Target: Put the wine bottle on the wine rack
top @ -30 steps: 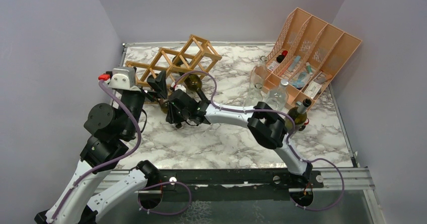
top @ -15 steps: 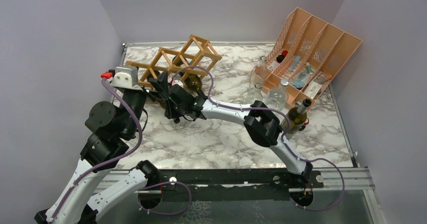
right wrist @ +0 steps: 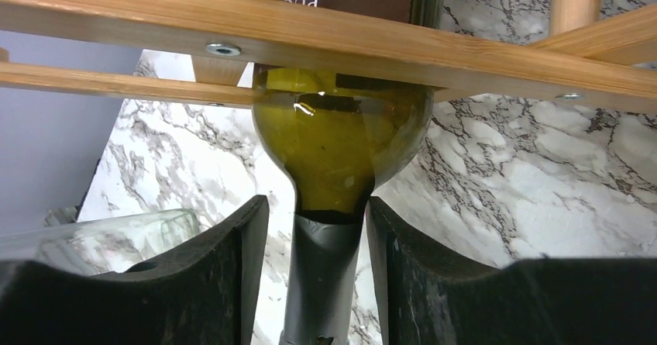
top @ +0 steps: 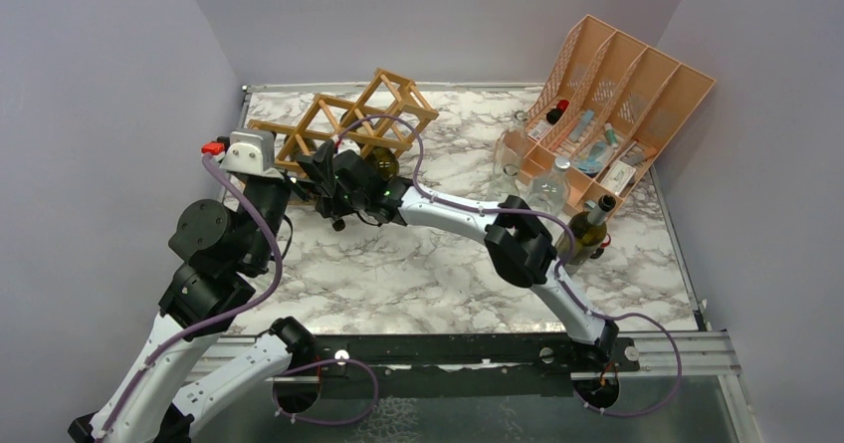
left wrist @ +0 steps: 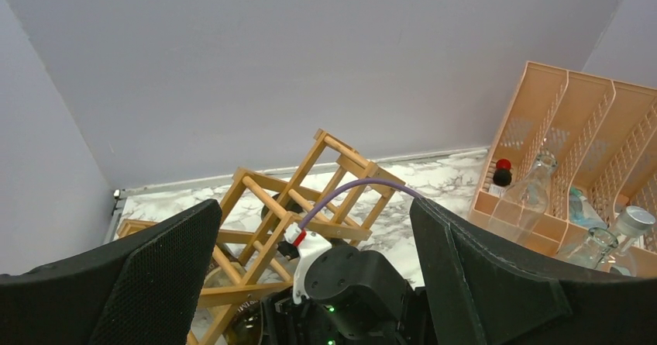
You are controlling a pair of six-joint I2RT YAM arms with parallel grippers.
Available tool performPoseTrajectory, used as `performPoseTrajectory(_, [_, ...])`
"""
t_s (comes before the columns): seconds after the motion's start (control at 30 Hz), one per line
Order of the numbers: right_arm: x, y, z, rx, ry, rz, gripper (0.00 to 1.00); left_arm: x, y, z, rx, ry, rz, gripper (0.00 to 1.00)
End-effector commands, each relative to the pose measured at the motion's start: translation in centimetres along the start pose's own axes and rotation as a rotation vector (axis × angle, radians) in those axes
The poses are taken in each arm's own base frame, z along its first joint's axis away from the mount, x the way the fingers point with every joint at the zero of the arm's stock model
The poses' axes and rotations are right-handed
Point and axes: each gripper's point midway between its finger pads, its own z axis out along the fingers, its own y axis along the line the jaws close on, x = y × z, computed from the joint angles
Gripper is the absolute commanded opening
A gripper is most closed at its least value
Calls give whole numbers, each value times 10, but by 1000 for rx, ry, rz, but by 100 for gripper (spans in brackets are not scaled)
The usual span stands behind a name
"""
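Note:
The wine bottle [right wrist: 341, 151], olive-green glass with a grey foil neck, lies with its body through a low cell of the tan wooden wine rack [right wrist: 349, 46]. Its neck points to the front between the fingers of my right gripper [right wrist: 316, 205]. Those jaws stand open, with a clear gap on the left of the neck and the right finger close beside it. In the top view the right gripper [top: 330, 179] is at the front of the wine rack [top: 348, 114] and hides most of the bottle. My left gripper [left wrist: 310, 229] is wide open and holds nothing, just left of the right wrist.
A peach slotted organizer [top: 622, 95] with small items stands at the back right. Clear glass bottles [top: 511, 159] stand in front of it. An upright green bottle [top: 589, 229] is by my right arm's elbow. Purple walls close in on three sides.
My right gripper has pushed left and back toward the rack, carrying the bottle into the cell, and its jaws have parted off the neck. The left arm has stayed put.

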Motion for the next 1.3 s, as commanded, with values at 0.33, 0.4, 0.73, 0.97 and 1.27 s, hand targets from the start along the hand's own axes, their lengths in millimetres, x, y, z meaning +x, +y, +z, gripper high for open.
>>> performPoseTrajectory(0.33, [-50, 10, -33, 11, -138, -58, 75, -30, -2, -5, 26, -64, -31, 99])
performPoseTrajectory(0.4, [-58, 12, -43, 4, -155, -71, 76, -36, -2, -5, 31, -74, -34, 99])
performPoseTrajectory(0.73, [-76, -6, -139, 65, -215, -131, 76, -45, -1, -5, 18, -62, -71, 99])
performPoseTrajectory(0.97, [-84, -46, -256, 205, -255, -201, 76, -8, -20, -5, 102, 32, -91, 99])
performPoseTrajectory(1.27, [-99, -113, -386, 498, -388, -239, 77, 86, -59, -4, 231, 244, -173, 99])
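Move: From the right gripper, already loosened around the silver-necked bottle, that bottle's middle lies about 12 cm ahead and 5 cm left in the rack, the other racked bottle roughly 17 cm ahead and 10 cm right. The standing wine bottle is some 52 cm right, 9 cm back and slightly higher; a clear bottle stands about 47 cm right, level fore and aft. From the left gripper, the standing bottle is about 54 cm right and 30 cm below. Spread the right fingers wider around the racked bottle's neck, then pull that gripper clear and sweep it about 28 cm right and 24 cm up, easing back a little, towards the standing wine bottle, its fingertips tilting up and swinging clockwise. Lift the left gripper about 4 cm, then sink it below its start, drifting right and tipping slightly down, fingers open. ##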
